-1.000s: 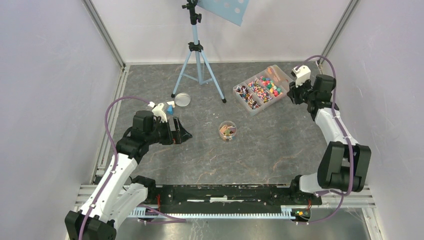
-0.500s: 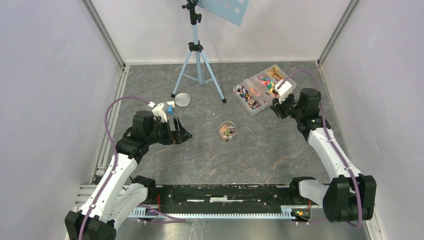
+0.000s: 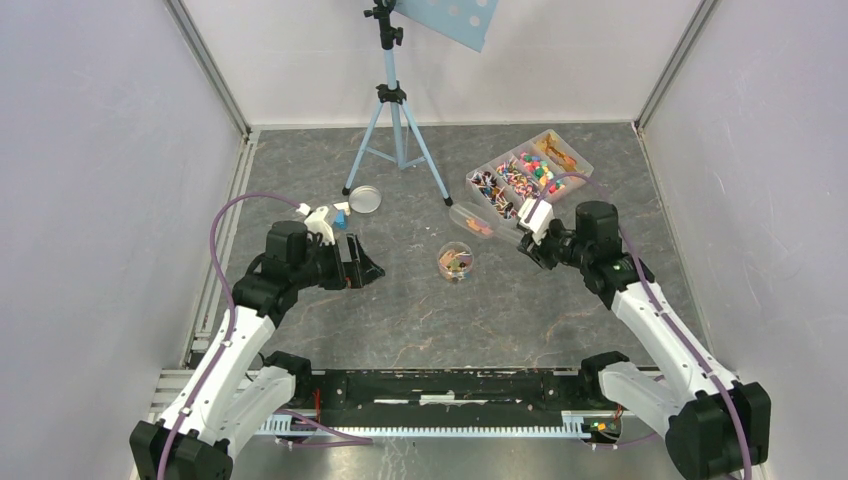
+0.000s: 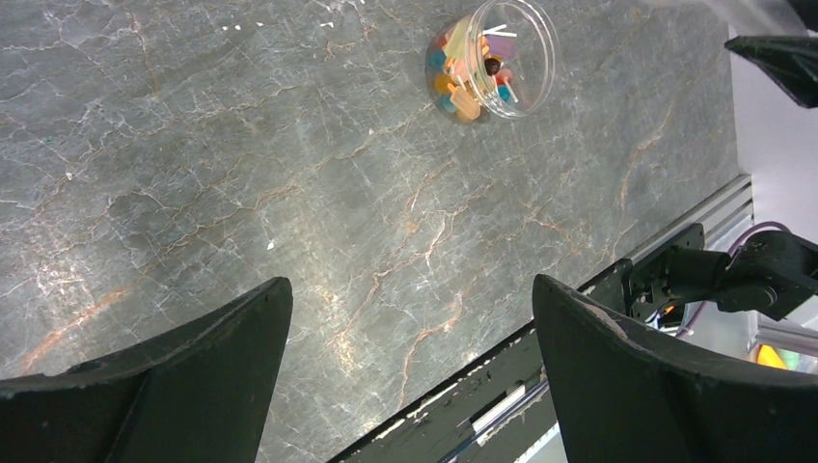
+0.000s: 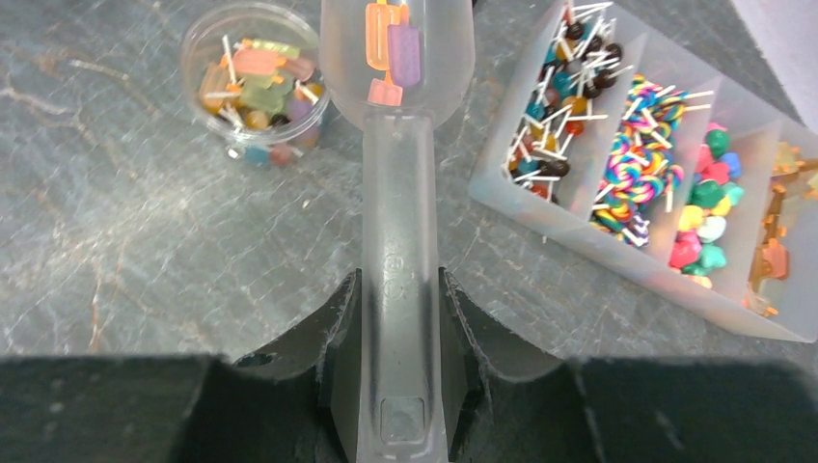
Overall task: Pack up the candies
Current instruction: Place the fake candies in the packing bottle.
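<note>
Candies fill a clear divided tray (image 3: 560, 150) (image 5: 579, 207) at the back right; in the right wrist view its compartments hold lollipops (image 5: 644, 135) and round sweets (image 5: 709, 207). A small round clear jar (image 3: 455, 261) (image 5: 255, 79) (image 4: 494, 58) at the table's middle holds several candies. My right gripper (image 3: 528, 240) (image 5: 397, 285) is shut on the handle of a translucent scoop (image 3: 470, 220) (image 5: 395, 193). The scoop carries three candies (image 5: 391, 53) and hangs between tray and jar. My left gripper (image 3: 366, 270) (image 4: 410, 294) is open and empty, left of the jar.
A light blue tripod (image 3: 395, 130) stands at the back centre, one leg reaching near the tray. A round lid (image 3: 363, 198) lies by its left foot. The black rail (image 3: 450, 385) runs along the near edge. Walls close both sides.
My right arm has swung from the tray's far right end leftward and nearer, carrying the scoop to a spot between tray and jar. The left arm has not moved.
</note>
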`<state>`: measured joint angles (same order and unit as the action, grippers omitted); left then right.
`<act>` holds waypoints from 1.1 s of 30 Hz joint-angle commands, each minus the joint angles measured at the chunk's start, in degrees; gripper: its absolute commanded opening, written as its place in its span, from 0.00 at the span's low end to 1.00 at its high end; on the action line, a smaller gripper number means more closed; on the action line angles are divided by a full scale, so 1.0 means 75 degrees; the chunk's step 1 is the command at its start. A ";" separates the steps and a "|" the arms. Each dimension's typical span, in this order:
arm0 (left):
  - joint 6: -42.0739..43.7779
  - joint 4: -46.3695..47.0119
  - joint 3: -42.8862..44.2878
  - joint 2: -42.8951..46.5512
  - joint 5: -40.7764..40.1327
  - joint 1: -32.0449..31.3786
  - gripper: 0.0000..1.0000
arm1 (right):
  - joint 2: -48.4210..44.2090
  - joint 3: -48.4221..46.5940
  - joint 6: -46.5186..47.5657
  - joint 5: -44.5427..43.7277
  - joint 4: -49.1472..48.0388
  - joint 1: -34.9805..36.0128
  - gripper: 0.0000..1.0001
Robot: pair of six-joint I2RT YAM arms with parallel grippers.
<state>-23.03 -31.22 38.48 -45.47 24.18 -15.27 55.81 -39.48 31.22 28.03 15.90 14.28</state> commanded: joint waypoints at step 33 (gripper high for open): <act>0.0294 0.0191 -0.0002 0.0023 0.0377 -0.0168 1.00 | 0.0619 -0.2835 0.0369 -0.3052 0.4742 0.2163 0.00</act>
<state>-23.03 -31.18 38.46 -46.11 26.09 -16.27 59.07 -56.53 36.80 10.04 49.84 28.88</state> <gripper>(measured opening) 0.997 0.344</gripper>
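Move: Roughly 17 cm to the right hand's left, about level with it fore and aft and some 12 cm lower, stands the packing bottle. The candy box lies about 19 cm straight ahead of the hand, and a tripod foot about 16 cm ahead and 19 cm left, both on the table. From the idle left hand, the bottle is about 6 cm ahead, 22 cm right and 11 cm down. Drawing back about 6 cm, the right hand swings the loaded scoop's bowl round from the far right side of the packing bottle to right beside its mouth. It first dips some 2 cm, then rises again to near its old height, while the wrist rolls left side down and tips its fingers steeper, about 25 degrees in all. The fingers keep their grip on the scoop's handle. ##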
